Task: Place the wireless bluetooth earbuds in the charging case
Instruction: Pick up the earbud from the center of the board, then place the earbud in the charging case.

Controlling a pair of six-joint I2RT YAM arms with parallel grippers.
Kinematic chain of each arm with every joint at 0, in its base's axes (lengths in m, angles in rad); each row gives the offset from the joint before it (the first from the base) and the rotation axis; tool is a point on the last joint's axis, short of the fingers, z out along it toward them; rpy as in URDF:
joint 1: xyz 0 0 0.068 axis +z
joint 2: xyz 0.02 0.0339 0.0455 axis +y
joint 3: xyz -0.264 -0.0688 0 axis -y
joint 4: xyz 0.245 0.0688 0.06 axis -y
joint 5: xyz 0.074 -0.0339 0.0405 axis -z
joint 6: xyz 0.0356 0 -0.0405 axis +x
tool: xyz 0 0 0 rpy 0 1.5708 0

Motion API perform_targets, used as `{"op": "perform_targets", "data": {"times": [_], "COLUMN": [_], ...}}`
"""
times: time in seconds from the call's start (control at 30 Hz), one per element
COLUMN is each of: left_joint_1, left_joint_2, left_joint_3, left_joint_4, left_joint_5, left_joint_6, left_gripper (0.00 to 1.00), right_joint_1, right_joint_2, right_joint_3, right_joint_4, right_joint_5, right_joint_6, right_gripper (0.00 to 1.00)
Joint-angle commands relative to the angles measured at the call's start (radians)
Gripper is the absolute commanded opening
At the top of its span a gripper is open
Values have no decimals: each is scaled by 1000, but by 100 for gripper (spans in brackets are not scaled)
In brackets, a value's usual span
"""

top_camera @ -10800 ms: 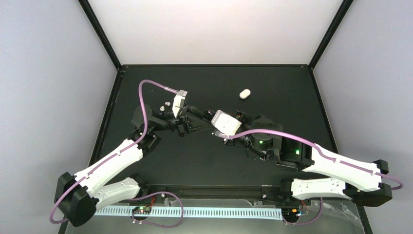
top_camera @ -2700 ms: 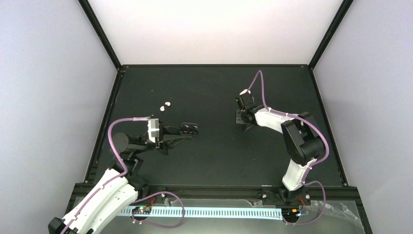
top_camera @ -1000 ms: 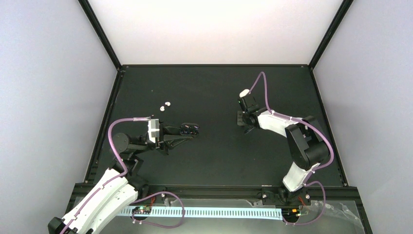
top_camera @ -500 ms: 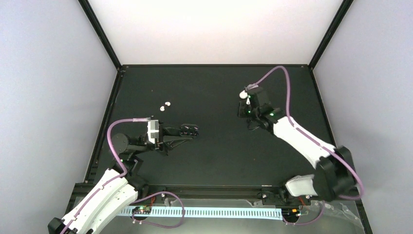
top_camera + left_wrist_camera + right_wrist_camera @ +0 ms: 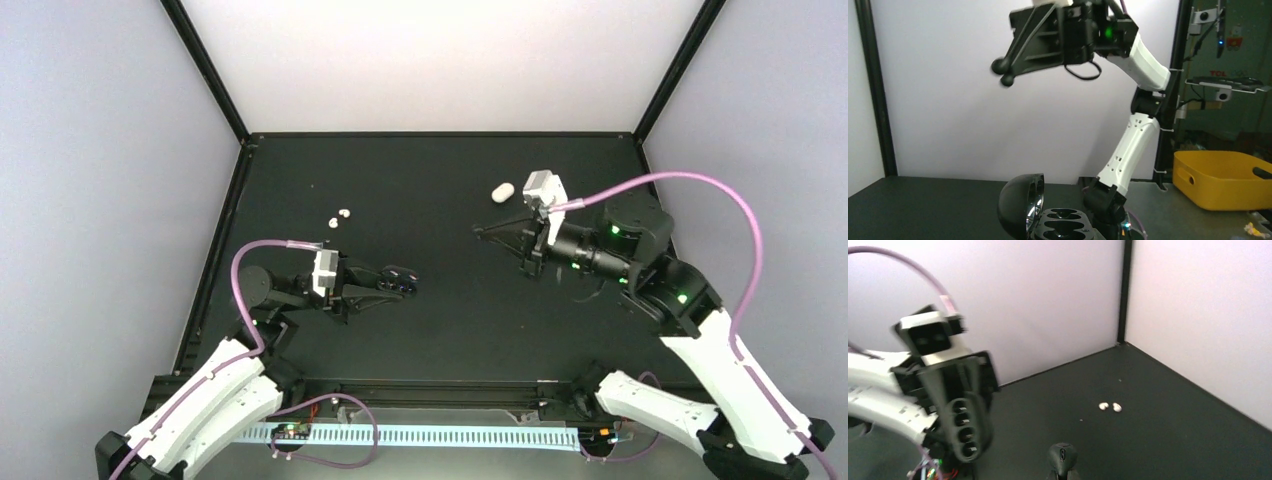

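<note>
My left gripper [image 5: 388,283] is shut on the charging case [image 5: 403,284], a black case held just above the table left of centre. In the left wrist view the charging case [image 5: 1063,229] stands open, its domed lid [image 5: 1019,206] raised on the left and both sockets empty. The two white earbuds [image 5: 345,212] [image 5: 333,222] lie side by side on the mat, farther back and left of the case, seen also as earbuds [image 5: 1103,406] [image 5: 1117,407]. My right gripper [image 5: 482,231] hangs raised right of centre, pointing left, shut on a small black earbud.
A white oval pebble-shaped object [image 5: 502,190] lies on the mat behind the right gripper. Black frame posts [image 5: 1121,290] and pale walls close in the table. A yellow bin [image 5: 1223,180] stands beyond the table's right side.
The right arm has lifted off the white oval object and swung round; its gripper now points left. The left gripper has shifted slightly nearer and to the right, still holding the case.
</note>
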Motion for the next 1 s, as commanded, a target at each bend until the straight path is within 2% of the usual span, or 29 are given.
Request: {"op": "perform_targets", "data": {"times": [0.0, 0.3, 0.6, 0.7, 0.83, 0.97], "left_joint_1": [-28, -50, -86, -88, -88, -89], "left_joint_2": [17, 35, 38, 15, 19, 34], "left_joint_3": [62, 112, 80, 67, 71, 72], "left_joint_4": [25, -8, 38, 35, 11, 10], "left_joint_5": [42, 55, 81, 55, 54, 64], "left_joint_6": [36, 104, 201, 214, 203, 182], "left_gripper": [2, 2, 2, 1, 2, 2], "right_joint_1": [113, 353, 733, 756, 755, 755], "right_joint_2": [-2, 52, 210, 235, 210, 239], "right_joint_3": [127, 294, 373, 396, 367, 381], "right_joint_4": [-266, -436, -501, -484, -378, -371], "right_joint_5": [8, 126, 471, 475, 513, 507], "right_joint_6": [-221, -265, -315, -320, -307, -304], "right_gripper": [1, 1, 1, 1, 1, 1]}}
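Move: The right hand, already pinching a dark earbud, has the open charging case about 12 cm to its left, 6 cm back and some 8 cm lower. On the table, roughly 39 cm below this hand, the two white earbuds lie about 27 cm ahead and 30 cm left, and the white case about 34 cm ahead and 6 cm right. From the left hand, which holds the charging case, the pinched earbud is some 12 cm right, 6 cm ahead and 8 cm higher. Still pinching the dark earbud, the right hand sweeps back about 13 cm and then increasingly left, 7 cm in all, towards the charging case, easing forward a centimetre at the end; its fingers swing round to point left and tip downward. The left hand keeps its grip on the case, drawing it back about 3 cm and up 2 while rolling its forward side up some 10 degrees. ##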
